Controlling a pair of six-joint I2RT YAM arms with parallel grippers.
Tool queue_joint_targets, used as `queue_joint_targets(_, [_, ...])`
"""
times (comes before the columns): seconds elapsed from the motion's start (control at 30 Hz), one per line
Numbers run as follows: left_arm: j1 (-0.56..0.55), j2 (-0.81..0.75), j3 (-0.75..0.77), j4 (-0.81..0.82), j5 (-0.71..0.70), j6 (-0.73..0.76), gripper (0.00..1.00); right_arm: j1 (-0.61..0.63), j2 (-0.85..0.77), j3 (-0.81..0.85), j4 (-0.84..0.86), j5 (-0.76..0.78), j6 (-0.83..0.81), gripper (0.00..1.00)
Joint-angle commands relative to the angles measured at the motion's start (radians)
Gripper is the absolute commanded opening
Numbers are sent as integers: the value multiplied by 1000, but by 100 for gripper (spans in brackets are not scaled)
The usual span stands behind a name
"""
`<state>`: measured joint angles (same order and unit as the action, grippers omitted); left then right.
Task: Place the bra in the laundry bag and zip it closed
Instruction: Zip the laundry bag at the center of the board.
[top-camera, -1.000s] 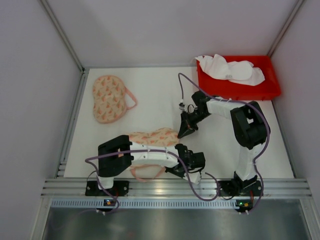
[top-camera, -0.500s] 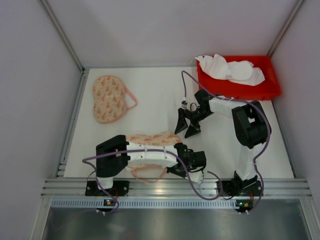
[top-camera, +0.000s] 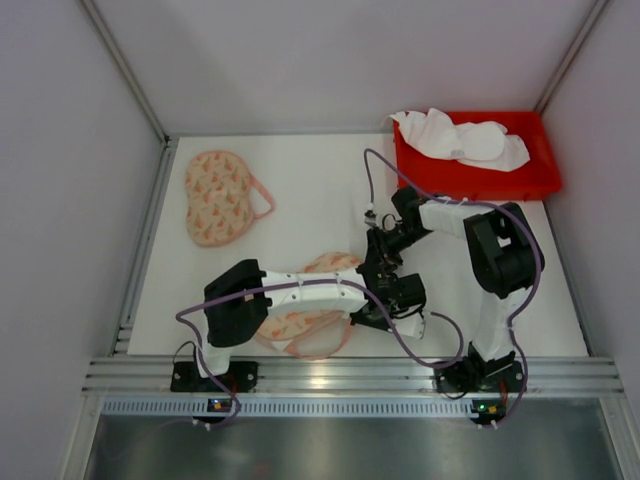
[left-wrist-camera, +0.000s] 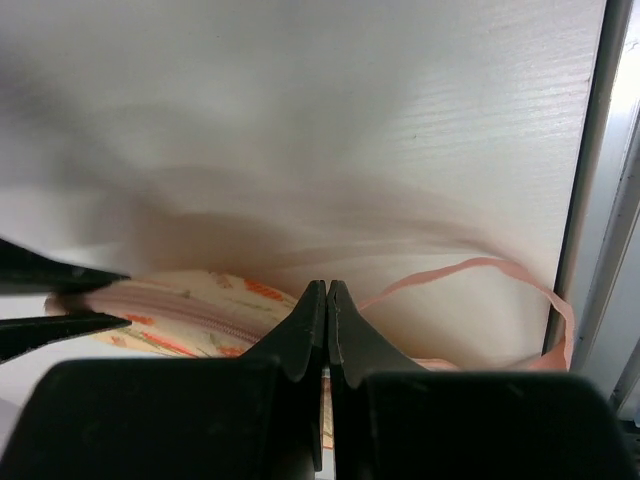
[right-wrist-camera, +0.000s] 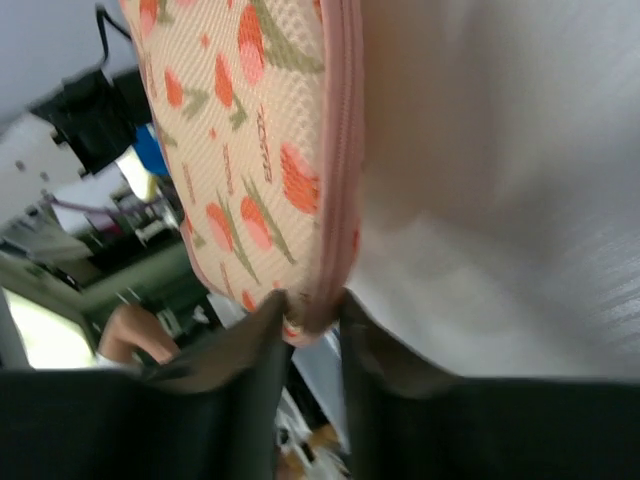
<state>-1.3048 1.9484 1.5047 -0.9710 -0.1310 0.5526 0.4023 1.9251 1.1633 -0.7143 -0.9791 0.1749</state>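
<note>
The laundry bag (top-camera: 305, 300) is a peach mesh pouch with a floral print, lying near the front edge and partly under my left arm. My right gripper (top-camera: 378, 262) is shut on the bag's zippered end (right-wrist-camera: 335, 200), which sits pinched between its fingers (right-wrist-camera: 255, 345). My left gripper (left-wrist-camera: 327, 290) is shut beside that same end, with nothing visible between its tips. The bag (left-wrist-camera: 190, 310) and its pink strap loop (left-wrist-camera: 500, 275) lie just left of it. A white bra (top-camera: 470, 140) lies heaped in the red tray (top-camera: 480, 180).
A second floral pouch (top-camera: 218, 197) lies at the far left of the white table. The red tray stands at the back right by the wall. A metal rail (top-camera: 350, 375) runs along the front edge, with the arm bases on it.
My right gripper opened wide and closed on the bag's end. My left arm and the bag shifted right, and the bag turned.
</note>
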Motion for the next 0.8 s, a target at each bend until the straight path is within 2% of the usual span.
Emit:
queue_joint_targets(0.0, [-2, -5, 31, -1, 5, 20, 0, 18, -12, 59, -2, -46, -8, 11])
queue_joint_targets(0.03, [-2, -22, 13, -1, 22, 18, 0, 17, -3, 73, -17, -29, -23, 0])
queue_joint_targets(0.33, [-66, -134, -182, -3, 116, -40, 0, -48, 64, 156, -36, 23, -44, 0])
queue_joint_targets(0.43, [-86, -152, -222, -5, 126, -62, 0, -53, 75, 177, -42, 30, -52, 0])
queue_joint_targets(0.47, [-90, -158, -227, -3, 172, -65, 0, -51, 78, 182, -45, 31, -55, 0])
queue_joint_targets(0.77, [-126, -221, -314, -12, 189, -89, 0, -53, 115, 260, -90, 63, -84, 0])
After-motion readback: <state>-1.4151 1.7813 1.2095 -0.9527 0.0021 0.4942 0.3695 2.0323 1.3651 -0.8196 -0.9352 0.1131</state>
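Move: The right fingers, half open, straddle the far end of the laundry bag's zip edge. The left hand, shut at the zip, stands about 8 cm nearer the base. From the left hand, the strap loop it heads towards lies roughly 6 cm back, 9 cm left and 4 cm lower. The bag's middle is some 13 cm left, 4 cm ahead and 3 cm lower, and the near rail is about 10 cm straight back, 4 cm lower. The right fingers finish closing, pinching the far end of the zip edge, and then draw it forward about 4 cm with hardly any turn. Meanwhile the left hand, still shut and keeping its hold at the zip pull, waits briefly, then sweeps back and left along the zip edge towards the strap loop, nearly 10 cm in all and sinking about 2 cm, while its fingertips tilt some 10 degrees back towards the base. ##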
